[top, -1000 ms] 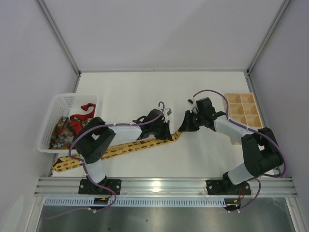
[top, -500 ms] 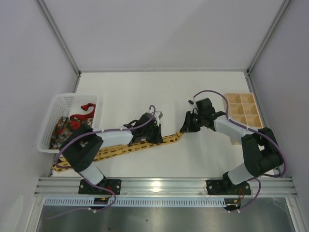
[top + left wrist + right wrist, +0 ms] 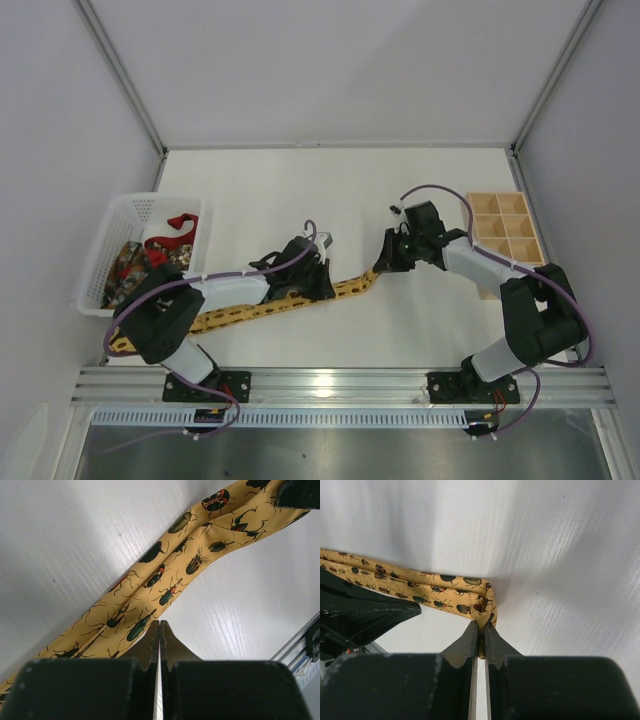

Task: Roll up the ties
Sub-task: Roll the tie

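A yellow-gold tie printed with beetles lies slantwise on the white table, from the near left up to the middle. Its right end is doubled back on itself. My right gripper is shut on that folded end; in the right wrist view the fabric bunches between the pads. My left gripper is shut and empty, its tips resting at the edge of the doubled tie. A red tie and a dark patterned tie lie in the basket.
A white plastic basket stands at the left edge of the table. A wooden box with several compartments stands at the right, next to the right arm. A metal rail runs along the near edge.
My left gripper has slid left along the yellow tie, away from the right gripper, and its elbow has swung lower. The right arm has stayed put, still pinching the fold.
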Available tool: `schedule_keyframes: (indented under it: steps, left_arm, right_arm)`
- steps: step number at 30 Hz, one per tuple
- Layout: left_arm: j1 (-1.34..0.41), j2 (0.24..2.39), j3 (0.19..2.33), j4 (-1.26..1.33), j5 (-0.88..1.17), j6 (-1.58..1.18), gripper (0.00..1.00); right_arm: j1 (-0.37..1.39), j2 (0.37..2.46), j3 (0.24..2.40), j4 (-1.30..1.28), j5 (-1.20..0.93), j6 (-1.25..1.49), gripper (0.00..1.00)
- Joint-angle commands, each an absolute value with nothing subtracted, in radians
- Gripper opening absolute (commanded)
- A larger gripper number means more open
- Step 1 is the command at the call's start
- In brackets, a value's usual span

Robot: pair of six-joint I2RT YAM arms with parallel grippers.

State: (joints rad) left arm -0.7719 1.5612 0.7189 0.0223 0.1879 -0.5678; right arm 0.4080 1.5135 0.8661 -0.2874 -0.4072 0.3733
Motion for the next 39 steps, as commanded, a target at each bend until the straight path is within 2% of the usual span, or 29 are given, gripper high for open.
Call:
schedule_keyframes:
  steps: [1, 9, 23, 39]
  left_arm:
    - [-0.764, 1.557, 0.735, 0.052, 0.181, -0.587, 0.0]
    - [-0.759, 1.623, 0.779, 0.026, 0.175, -0.594, 0.0]
    - [-0.753, 1.64, 0.761, 0.043, 0.175, -0.607, 0.0]
    - [-0.746, 1.631, 0.747, 0.044, 0.176, -0.612, 0.0]
  right_arm:
    - [0.42, 1.494, 0.919, -0.296, -0.39, 0.379, 0.0]
    - [0.44, 1.497, 0.934, -0.31, -0.38, 0.368, 0.0]
    - [0.589, 1.603, 0.986, -0.279, -0.36, 0.402, 0.01]
    - [0.606, 1.723, 0.973, -0.146, -0.433, 0.465, 0.08]
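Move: Ahead of the shut left fingers by about 1 cm and 2 cm below lies the middle of the tie's pinned stretch. The right hand still pinches the tie's lifted right end; the spot on the strip it is carried to lies about 7 cm to its left, 3 cm back and 5 cm lower. The left fingertips are roughly 12 cm to the right hand's left and 6 cm back, about 4 cm lower. Folding the tie's pinched end over, the right hand lifts slightly, swings about 7 cm left and a little back towards the left fingertips, then sinks, turning some 10 degrees counter-clockwise and keeping its grip. The left hand, still shut, first dips about 1.5 cm onto the strip's near edge and stays there, holding it down. ##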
